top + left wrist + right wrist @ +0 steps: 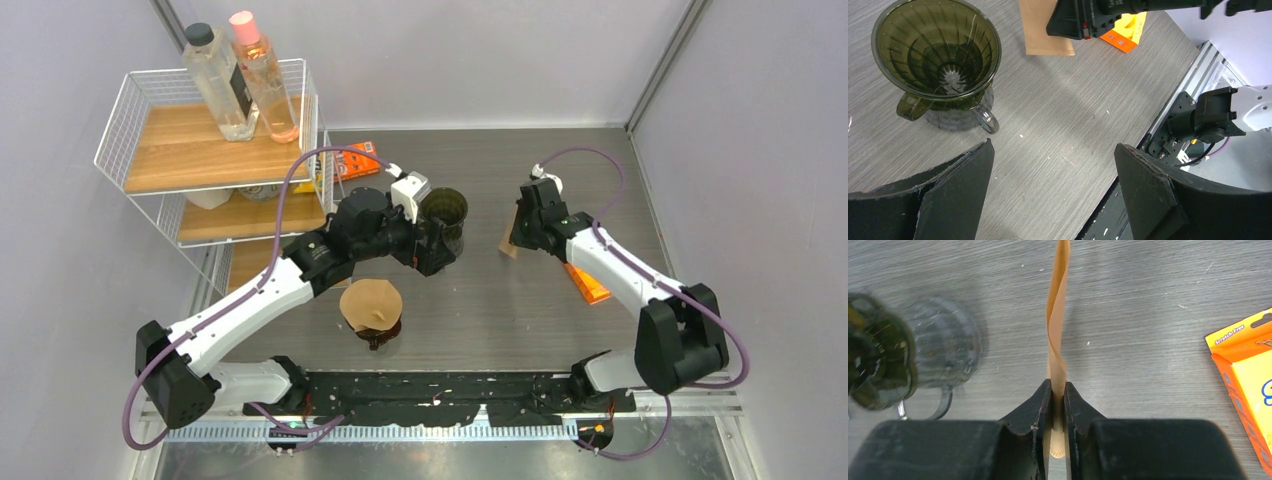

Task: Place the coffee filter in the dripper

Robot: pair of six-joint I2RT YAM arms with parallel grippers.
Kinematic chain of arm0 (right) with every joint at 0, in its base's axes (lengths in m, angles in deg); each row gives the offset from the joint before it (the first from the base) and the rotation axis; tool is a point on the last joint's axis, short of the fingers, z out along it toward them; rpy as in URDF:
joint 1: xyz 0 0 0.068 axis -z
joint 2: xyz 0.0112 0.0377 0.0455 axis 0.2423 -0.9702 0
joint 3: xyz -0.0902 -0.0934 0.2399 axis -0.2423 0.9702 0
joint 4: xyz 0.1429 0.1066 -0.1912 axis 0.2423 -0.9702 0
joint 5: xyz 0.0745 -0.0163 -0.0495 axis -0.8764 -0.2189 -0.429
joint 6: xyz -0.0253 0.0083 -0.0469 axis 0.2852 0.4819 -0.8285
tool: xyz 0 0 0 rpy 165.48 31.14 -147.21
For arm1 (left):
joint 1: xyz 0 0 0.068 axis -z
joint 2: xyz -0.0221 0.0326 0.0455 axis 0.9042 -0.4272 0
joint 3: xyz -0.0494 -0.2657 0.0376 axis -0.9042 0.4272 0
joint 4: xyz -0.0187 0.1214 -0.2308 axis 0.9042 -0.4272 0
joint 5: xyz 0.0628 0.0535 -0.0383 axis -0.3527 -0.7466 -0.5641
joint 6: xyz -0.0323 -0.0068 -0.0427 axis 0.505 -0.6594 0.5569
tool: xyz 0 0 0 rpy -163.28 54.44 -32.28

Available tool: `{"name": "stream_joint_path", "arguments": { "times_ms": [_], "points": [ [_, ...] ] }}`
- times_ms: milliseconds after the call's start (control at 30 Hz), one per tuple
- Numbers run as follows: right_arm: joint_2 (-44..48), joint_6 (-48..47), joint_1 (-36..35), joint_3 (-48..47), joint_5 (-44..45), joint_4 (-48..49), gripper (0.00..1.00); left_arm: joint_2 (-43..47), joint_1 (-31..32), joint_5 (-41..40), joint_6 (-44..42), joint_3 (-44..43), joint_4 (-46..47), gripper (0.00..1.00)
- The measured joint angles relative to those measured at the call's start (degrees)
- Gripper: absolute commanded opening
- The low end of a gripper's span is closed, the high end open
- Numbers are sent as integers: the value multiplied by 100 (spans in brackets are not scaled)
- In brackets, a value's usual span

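Observation:
The dark green glass dripper (pixel 446 211) stands upright mid-table, its ribbed cone bare inside (pixel 938 52). My left gripper (pixel 1053 145) hovers beside it, wide open with nothing between its fingers. It appears next to the dripper (pixel 437 255) in the top view. My right gripper (pixel 1058 390) is shut on a brown paper coffee filter (pixel 1058 315), which I see edge-on, rising from between the jaws. The filter (pixel 508 245) hangs to the right of the dripper, apart from it. The left wrist view has the filter (pixel 1045 35) under the right gripper (pixel 1083 20).
A stack of brown filters (pixel 370 303) sits on a holder near the front. An orange packet (pixel 587 284) lies under the right arm, and another (pixel 357 160) lies by the wire shelf (pixel 135 120), which holds two bottles (pixel 245 75). The table's front edge (pixel 1148 135) is well away from the left gripper.

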Motion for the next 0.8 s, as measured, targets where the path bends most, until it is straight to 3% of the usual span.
{"name": "stream_joint_path", "arguments": {
  "times_ms": [300, 500, 800],
  "points": [
    [1762, -448, 0, 459, -638, 2, 20, -37, 0, 7, -7, -2, -7, 99],
    [3445, -881, 0, 1248, -1965, 577, 22, -92, 0, 116, -9, -111, -26, 99],
    [4505, -859, 0, 2017, -3877, 1805, 22, -236, 0, 634, 31, -348, 15, 99]
  ]
}}
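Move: The right hand already holds the coffee filter clear of the table; the open left gripper it is taken to is about 10 cm back, 17 cm left and 15 cm higher. The green dripper on its glass jug stands some 15 cm left and 4 cm farther out, slightly higher, and the orange box lies 15 cm right, 6 cm back, 8 cm below. From the left hand, the filter is about 10 cm ahead, 14 cm right and 15 cm down, the dripper 14 cm ahead, 1 cm right and 13 cm down. Keeping its pinch on the filter, the right hand lifts some 15 cm while drawing back about 12 cm and, mostly later, left towards the open left gripper, its steeply down-pointing fingers swinging up to nearly level and counter-clockwise until they point forward-left. In the second half the left hand, still wide open, eases a couple of centimetres right and up to meet the filter, with no touch to be seen yet. ##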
